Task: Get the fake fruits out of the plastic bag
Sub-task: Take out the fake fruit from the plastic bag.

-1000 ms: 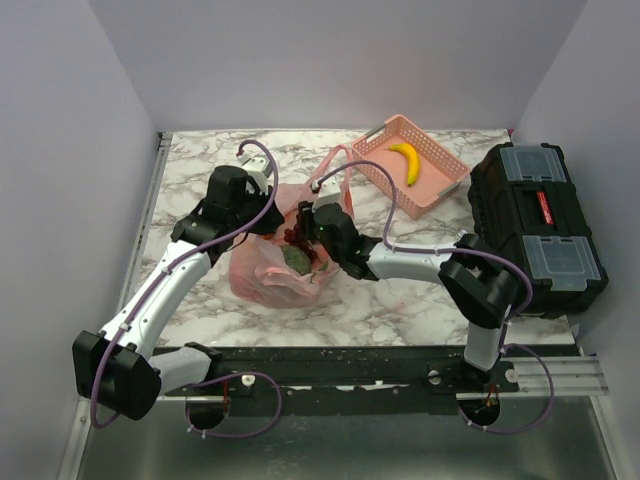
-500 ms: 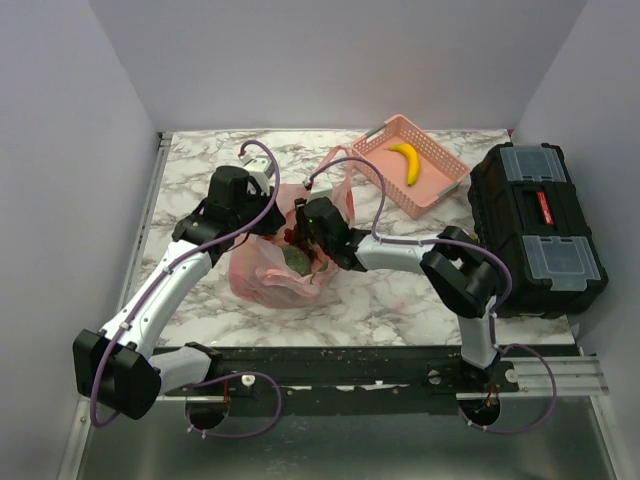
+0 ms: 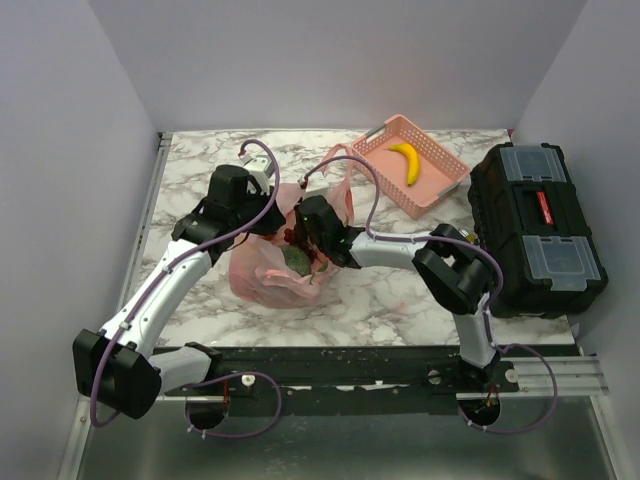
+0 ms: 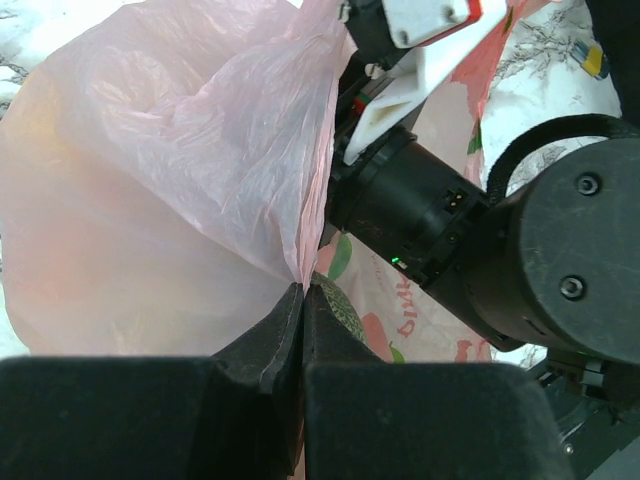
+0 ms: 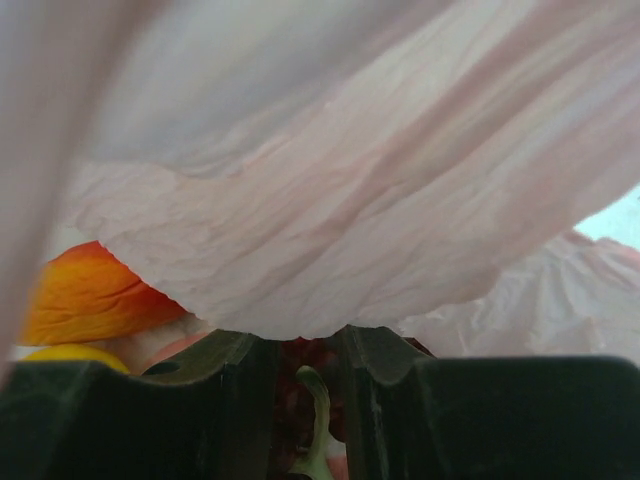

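Note:
The pink plastic bag (image 3: 262,275) lies crumpled at the table's middle left. My left gripper (image 3: 268,203) is shut on a fold of its rim (image 4: 310,230) and holds the mouth up. My right gripper (image 3: 299,236) reaches inside the mouth. Its fingers stand close on either side of the dark red grape bunch (image 5: 298,395), whose green stem shows between them. A dull green melon (image 3: 295,261) lies inside the bag just below. An orange fruit (image 5: 88,295) and a yellow one (image 5: 68,353) sit deeper in, to the left. Bag film (image 5: 360,190) drapes over the right fingers.
A pink lattice basket (image 3: 445,172) at the back right holds a yellow banana (image 3: 405,161). A black toolbox (image 3: 538,226) stands along the right edge. Grey walls enclose the marble table (image 3: 400,300) on three sides. The right arm's wrist (image 4: 440,205) crowds the bag mouth.
The right gripper has pushed a little further left into the bag and its jaws have narrowed around the grape bunch. The left gripper has kept its hold on the rim.

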### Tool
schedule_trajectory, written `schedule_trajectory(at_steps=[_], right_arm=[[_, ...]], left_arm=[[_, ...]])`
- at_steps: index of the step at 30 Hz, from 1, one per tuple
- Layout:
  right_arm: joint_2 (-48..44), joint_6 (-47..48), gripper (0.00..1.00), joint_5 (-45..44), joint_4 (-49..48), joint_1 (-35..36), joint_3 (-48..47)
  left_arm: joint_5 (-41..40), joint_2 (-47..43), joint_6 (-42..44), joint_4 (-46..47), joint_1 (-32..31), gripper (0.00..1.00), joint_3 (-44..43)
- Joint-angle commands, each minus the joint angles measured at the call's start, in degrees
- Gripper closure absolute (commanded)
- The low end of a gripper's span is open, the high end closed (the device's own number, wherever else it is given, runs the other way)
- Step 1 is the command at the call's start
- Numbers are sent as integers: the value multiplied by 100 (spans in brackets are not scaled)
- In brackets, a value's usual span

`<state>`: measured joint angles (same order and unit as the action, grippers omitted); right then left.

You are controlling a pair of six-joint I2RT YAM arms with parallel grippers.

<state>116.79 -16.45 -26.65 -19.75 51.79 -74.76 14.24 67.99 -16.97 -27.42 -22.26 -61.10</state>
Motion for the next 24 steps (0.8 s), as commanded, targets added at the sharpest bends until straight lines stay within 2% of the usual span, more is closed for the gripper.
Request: schedule_trajectory(at_steps=[1, 3, 7, 8, 16, 24], right_arm=[[237, 121, 69, -154, 116, -20, -222], [271, 184, 76, -169, 161, -20, -285], [176, 229, 97, -197, 186, -20, -233], [115, 232, 99, -208, 181, -20, -195], [-973, 117, 99, 198, 43, -19, 422], [-1890, 60, 99, 288, 96, -15, 534]], left_arm=[[164, 5, 45, -82, -41, 100, -159], [105, -13, 49, -55, -46, 100, -130], [123, 30, 54, -84, -44, 100, -164], [148, 30, 47, -76, -43, 100, -152], [114, 70, 62, -88, -50, 100, -151], [37, 140, 80, -100, -50, 100, -161]])
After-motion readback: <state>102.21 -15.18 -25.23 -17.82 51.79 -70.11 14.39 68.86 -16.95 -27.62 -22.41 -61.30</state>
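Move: The grape bunch lies right at the right hand's open fingertips, its stem between them and the berries about 4 cm below and 1 cm ahead, 1 cm to the left. The netted melon is some 6 cm back from that hand, 2 cm to its left and 4 cm lower; an orange-red fruit shows about 8 cm to the left and 3 cm ahead, 3 cm lower. From the left hand the grapes are about 10 cm ahead, 4 cm right and 15 cm below. The right fingers close on the grapes' stem, pinching it as the hand eases less than 1 cm farther down; then, shut, they draw the bunch up some 9 to 10 cm from the melon, accelerating, with a small drift of about 2 cm back and right. The left hand stays put, still pinching the bag's rim. ##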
